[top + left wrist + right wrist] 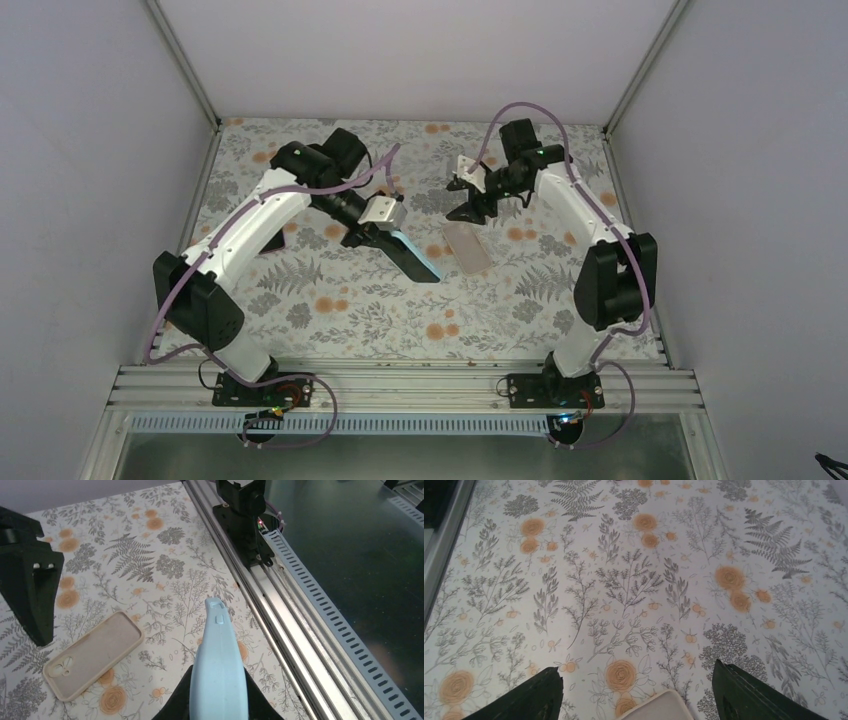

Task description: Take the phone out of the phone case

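Observation:
My left gripper (pixel 388 232) is shut on a light blue phone (pixel 418 260) and holds it tilted above the floral table. In the left wrist view the phone (pixel 220 665) shows edge-on between the black fingers of my left gripper (pixel 218 702). The beige phone case (pixel 467 246) lies empty and open side up on the table, just right of the phone; it also shows in the left wrist view (pixel 92 655). My right gripper (pixel 468 200) is open and empty above the case's far end. In the right wrist view my right gripper (pixel 636 690) straddles a case corner (pixel 665 707).
The aluminium rail (pixel 400 385) runs along the table's near edge and also shows in the left wrist view (pixel 280 610), with the right arm's base (pixel 245 515) on it. Grey walls close in the table on the left, right and back. A small dark object (pixel 275 243) lies under the left arm.

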Robot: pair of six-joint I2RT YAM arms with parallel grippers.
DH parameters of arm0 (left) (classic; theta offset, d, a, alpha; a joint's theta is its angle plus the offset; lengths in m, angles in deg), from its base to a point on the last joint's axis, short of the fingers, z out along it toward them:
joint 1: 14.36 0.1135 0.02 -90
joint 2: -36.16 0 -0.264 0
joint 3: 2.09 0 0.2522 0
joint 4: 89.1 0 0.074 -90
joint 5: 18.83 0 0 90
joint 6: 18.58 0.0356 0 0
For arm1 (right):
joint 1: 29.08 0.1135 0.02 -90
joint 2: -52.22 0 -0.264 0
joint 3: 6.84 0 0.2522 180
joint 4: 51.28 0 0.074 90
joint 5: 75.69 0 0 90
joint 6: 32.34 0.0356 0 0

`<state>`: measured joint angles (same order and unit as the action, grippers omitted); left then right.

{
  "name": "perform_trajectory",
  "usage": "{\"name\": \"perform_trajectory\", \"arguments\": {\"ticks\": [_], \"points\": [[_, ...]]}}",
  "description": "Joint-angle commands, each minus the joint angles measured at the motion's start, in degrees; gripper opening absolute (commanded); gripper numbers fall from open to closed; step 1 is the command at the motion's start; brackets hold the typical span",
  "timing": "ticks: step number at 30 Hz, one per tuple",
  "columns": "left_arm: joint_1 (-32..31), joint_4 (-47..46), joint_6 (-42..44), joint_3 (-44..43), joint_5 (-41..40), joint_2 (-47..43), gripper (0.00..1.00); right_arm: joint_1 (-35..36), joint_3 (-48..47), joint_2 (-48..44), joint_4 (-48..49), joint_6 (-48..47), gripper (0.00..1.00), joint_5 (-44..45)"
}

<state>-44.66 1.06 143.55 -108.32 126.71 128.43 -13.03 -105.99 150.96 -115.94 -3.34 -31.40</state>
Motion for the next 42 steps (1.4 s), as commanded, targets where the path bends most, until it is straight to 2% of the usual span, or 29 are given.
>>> {"name": "perform_trajectory", "arguments": {"ticks": [1, 4, 7, 11, 16, 20, 34, 42], "points": [[0.3, -3.0, -2.3, -1.6, 0.5, -1.7, 0.02, 0.3, -2.1, 0.0, -9.4, -5.8, 0.76, -2.3], [1.1, -10.9, -6.2, 1.3, -0.7, -4.0, 0.02, 0.4, 4.5, -5.8, -11.8, -7.2, 0.73, -3.8], [2.3, -20.4, -9.7, 5.9, -0.5, -6.4, 0.02, 0.6, 12.8, -13.7, -8.5, -4.7, 0.67, -6.2], [2.3, -25.5, -12.7, 7.5, 1.5, -4.8, 0.02, 2.1, 18.5, -20.2, -4.7, -0.4, 0.56, -9.9], [1.9, -23.9, -11.9, 6.4, 3.0, -2.1, 0.02, 3.4, 22.2, -22.8, 1.9, 4.8, 0.47, -10.2], [1.9, -24.0, -12.1, 6.4, 3.6, -2.5, 0.02, 4.4, 21.2, -20.8, 1.8, 5.3, 0.43, -9.5], [1.8, -21.6, -11.5, 5.3, 5.1, -2.9, 0.02, 4.4, 23.3, -21.0, 6.5, 7.8, 0.42, -6.2], [1.4, -19.6, -10.0, 5.2, 6.1, -3.0, 0.02, 4.4, 23.7, -21.2, 8.9, 9.5, 0.37, -4.4]]}}
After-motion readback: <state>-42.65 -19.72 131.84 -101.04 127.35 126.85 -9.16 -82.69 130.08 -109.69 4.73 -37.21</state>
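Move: The left hand already grips the phone in its pale-blue case, whose free end slants out roughly 10 cm to that hand's right, 5 cm back and 7 cm lower. From the right hand the same free end lies about 16 cm back, 3 cm left and level in height. The empty beige case lies on the table about 11 cm back from the right hand, 4 cm right and some 18 cm below. Right hand sweeps back about 10 cm, fingers narrowing astride the blue case's end; left carries it forward 4 cm. ##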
